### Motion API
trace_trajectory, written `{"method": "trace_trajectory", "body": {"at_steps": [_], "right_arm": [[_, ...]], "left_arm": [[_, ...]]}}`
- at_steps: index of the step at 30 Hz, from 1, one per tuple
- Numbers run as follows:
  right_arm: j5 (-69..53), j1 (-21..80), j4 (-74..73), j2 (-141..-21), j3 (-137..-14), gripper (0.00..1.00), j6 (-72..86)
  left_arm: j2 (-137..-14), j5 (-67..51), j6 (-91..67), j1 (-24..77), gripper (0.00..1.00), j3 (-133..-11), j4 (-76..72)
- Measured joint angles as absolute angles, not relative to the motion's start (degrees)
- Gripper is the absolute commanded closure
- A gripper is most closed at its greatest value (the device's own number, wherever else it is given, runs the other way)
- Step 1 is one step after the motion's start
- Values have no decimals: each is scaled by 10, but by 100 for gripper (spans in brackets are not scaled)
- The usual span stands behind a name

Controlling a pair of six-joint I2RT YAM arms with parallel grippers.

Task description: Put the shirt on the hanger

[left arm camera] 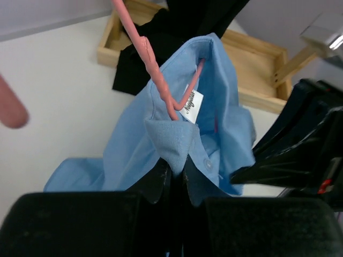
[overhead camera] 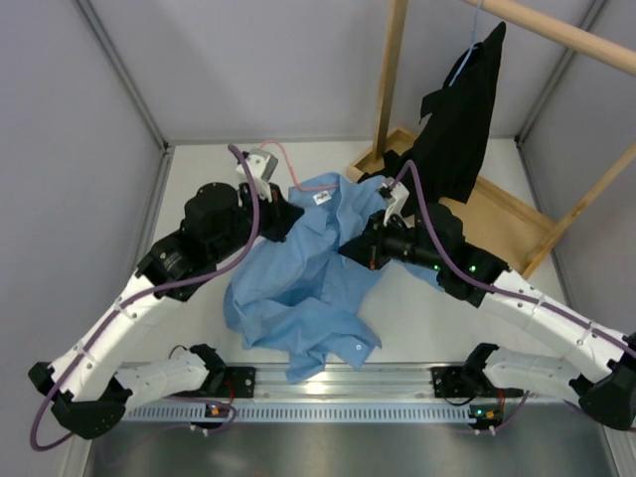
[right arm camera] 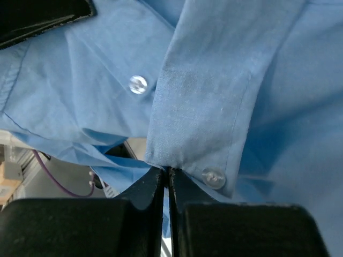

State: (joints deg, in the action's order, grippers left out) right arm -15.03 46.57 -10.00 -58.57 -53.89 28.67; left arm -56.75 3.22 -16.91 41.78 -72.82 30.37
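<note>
The light blue shirt (overhead camera: pixel 298 283) lies crumpled mid-table, its collar end lifted between both arms. My left gripper (overhead camera: pixel 283 214) is shut on a collar tip (left arm camera: pixel 174 142); in the left wrist view the left gripper (left arm camera: pixel 177 171) has fabric pinched between its jaws. The pink hanger (left arm camera: pixel 151 67) runs down into the neck opening beside the white label (left arm camera: pixel 192 107), and its hook (overhead camera: pixel 283 164) pokes out behind the collar. My right gripper (overhead camera: pixel 350 248) is shut on the shirt's buttoned edge (right arm camera: pixel 214 96); the right gripper (right arm camera: pixel 167 175) shows cloth between its tips.
A black garment (overhead camera: pixel 462 114) hangs on a light blue hanger from a wooden rack (overhead camera: pixel 556 30) at the back right. The rack's wooden base (overhead camera: pixel 497 214) sits just behind the right arm. Grey walls close in the table on the left, the right and behind.
</note>
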Motion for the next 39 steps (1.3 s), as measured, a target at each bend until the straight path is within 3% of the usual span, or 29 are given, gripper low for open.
{"method": "trace_trajectory", "body": {"at_steps": [7,10,11,13,19,23,30,39], "right_arm": [[-112,478,6,-595,-494,96,310],[-98,473,18,-566,-456,79,315],[-97,470,16,-551,-442,56,317],[-95,463,5,-512,-419,42,316],[-100,443,-84,-343,-379,33,286],[-107,442,-185,-239,-405,18,247],[-135,441,-288,-284,-596,18,151],[-226,441,-320,-472,-755,21,78]], "left_arm": [[-642,-77,-186,383,100,-784,252],[-662,-132,-175,364,100,-798,233],[-664,-147,-168,361,100,-798,224],[-661,-184,-159,354,100,-790,200],[-622,-294,-122,346,100,-724,140],[-616,-376,-85,345,100,-701,125],[-660,-553,-66,354,100,-699,108],[-699,-672,-67,407,100,-701,105]]}}
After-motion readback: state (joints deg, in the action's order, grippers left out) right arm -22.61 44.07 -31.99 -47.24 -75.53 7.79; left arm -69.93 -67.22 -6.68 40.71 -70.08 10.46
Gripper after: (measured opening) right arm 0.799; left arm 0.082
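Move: The left hand already holds the shirt's collar together with the hanger. The right hand pinches the shirt's front edge, about 8 cm to the left hand's right, 7 cm nearer the base and 8 cm lower. From the right hand, the hanger hook is roughly 15 cm ahead, 12 cm left and 10 cm higher. The collar label is some 9 cm ahead of it, 4 cm left and 7 cm up. Back and to the right, after a short rise forward, the left hand carries the gripped collar and hanger some 15 cm, turning about 70 degrees clockwise. The right hand opens wide and lets go of the shirt edge, draws off right and back, climbs about 14 cm while rolling, then eases left and slightly forward, open fingers ending close to the hanger. ##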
